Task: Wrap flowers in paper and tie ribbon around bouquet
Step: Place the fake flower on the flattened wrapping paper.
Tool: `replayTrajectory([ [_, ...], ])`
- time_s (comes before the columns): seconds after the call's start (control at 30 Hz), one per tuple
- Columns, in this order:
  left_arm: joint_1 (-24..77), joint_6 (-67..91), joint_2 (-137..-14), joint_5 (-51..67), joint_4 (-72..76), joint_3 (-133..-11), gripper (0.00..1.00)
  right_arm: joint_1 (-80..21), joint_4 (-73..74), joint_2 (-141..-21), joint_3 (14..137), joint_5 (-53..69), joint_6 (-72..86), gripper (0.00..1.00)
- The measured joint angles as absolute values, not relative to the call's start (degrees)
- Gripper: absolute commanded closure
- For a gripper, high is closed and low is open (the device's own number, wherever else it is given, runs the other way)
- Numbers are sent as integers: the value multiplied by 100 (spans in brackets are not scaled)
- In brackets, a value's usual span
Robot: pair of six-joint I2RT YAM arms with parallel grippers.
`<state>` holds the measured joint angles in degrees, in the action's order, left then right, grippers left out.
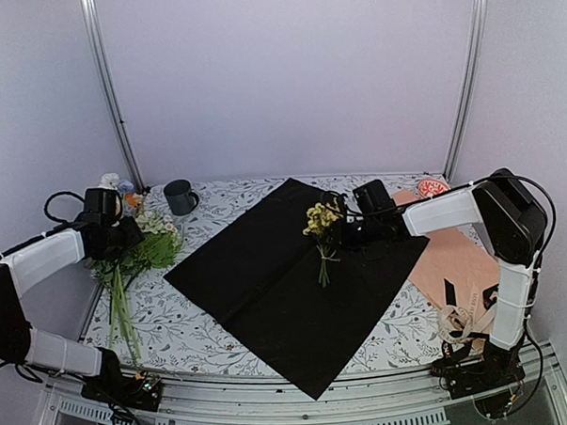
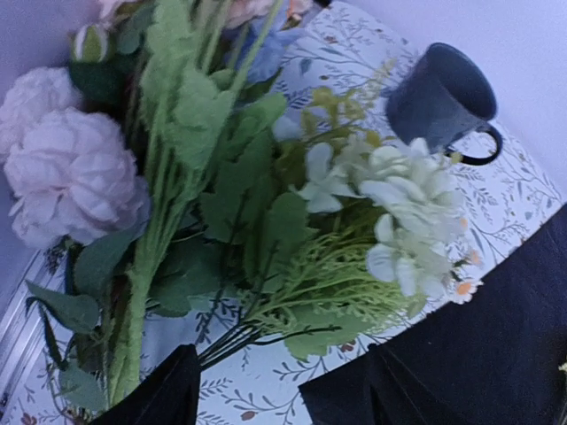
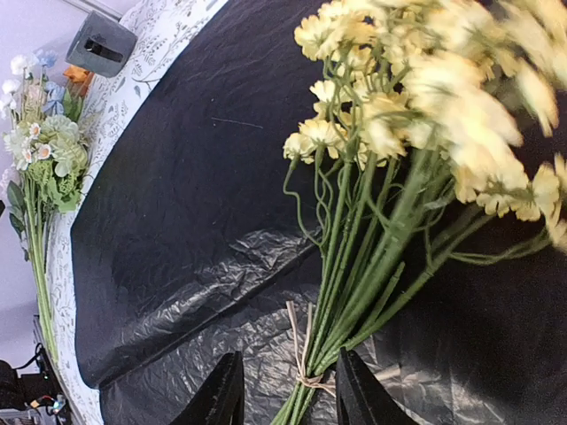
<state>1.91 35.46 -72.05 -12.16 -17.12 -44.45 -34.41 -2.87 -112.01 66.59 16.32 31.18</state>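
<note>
The flowers (image 1: 146,245), pale pink and white blooms on long green stems, lie at the table's left edge; in the left wrist view they (image 2: 71,173) fill the frame. My left gripper (image 1: 132,235) (image 2: 257,400) is open over them, with thin dark stems running toward the gap and nothing gripped. The black paper (image 1: 277,279) (image 3: 177,177) lies spread in the middle. On it rests a small yellow bunch (image 1: 321,222) (image 3: 399,115) tied with twine. My right gripper (image 1: 350,233) (image 3: 288,400) stands open astride its stems. The cream ribbon (image 1: 458,322) lies by the right arm's base.
A dark mug (image 1: 180,196) (image 2: 438,93) stands at the back left, beyond the flowers. A peach-tan sheet (image 1: 455,257) with a black strap (image 1: 453,291) on it lies right of the paper, under the right arm. Floral tablecloth (image 1: 194,325) shows around the paper.
</note>
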Motion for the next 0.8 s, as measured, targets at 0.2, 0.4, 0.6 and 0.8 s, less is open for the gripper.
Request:
replayTrajectory([
  [0.2, -379, 3647, -7196, -1413, -1789, -4003, 60, -3441, 23, -10571, 6447, 1363, 2596, 63],
  [0.4, -528, 3675, -7306, -1396, -1780, -3785, 62, -3441, 60, -10180, 6445, 1389, 2158, 63],
  [0.6, -548, 3653, -7725, -1332, -1691, -3712, 64, -3441, 191, -10175, 6403, 1406, 1929, 63],
  [0.8, -593, 3599, -7902, -1286, -1516, -3701, 72, -3441, 263, -10175, 6366, 1409, 1850, 63],
])
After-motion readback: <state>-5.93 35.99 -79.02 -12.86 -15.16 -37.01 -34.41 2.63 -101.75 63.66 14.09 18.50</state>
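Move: The flower stems lie about 6 cm back, 4 left and 11 below the left hand. From that hand, the pink flower is some 4 cm ahead and 11 left, the white-green flowers 8 ahead and 2 right, and the black paper's left corner 6 back and 9 right. The yellow flowers' middle is roughly 2 cm back, 4 left and 4 below the right hand, on the wrapping paper. The stems beside the pink flower get the left hand, which sinks about 8 cm, first swinging left and back some 5 cm, then nearly straight down, tipping its fingers further down while they narrow to roughly half their gap around the stems. Over the yellow flowers, the right hand, fingers still parted, backs up off them by about 5 cm and slightly right. ##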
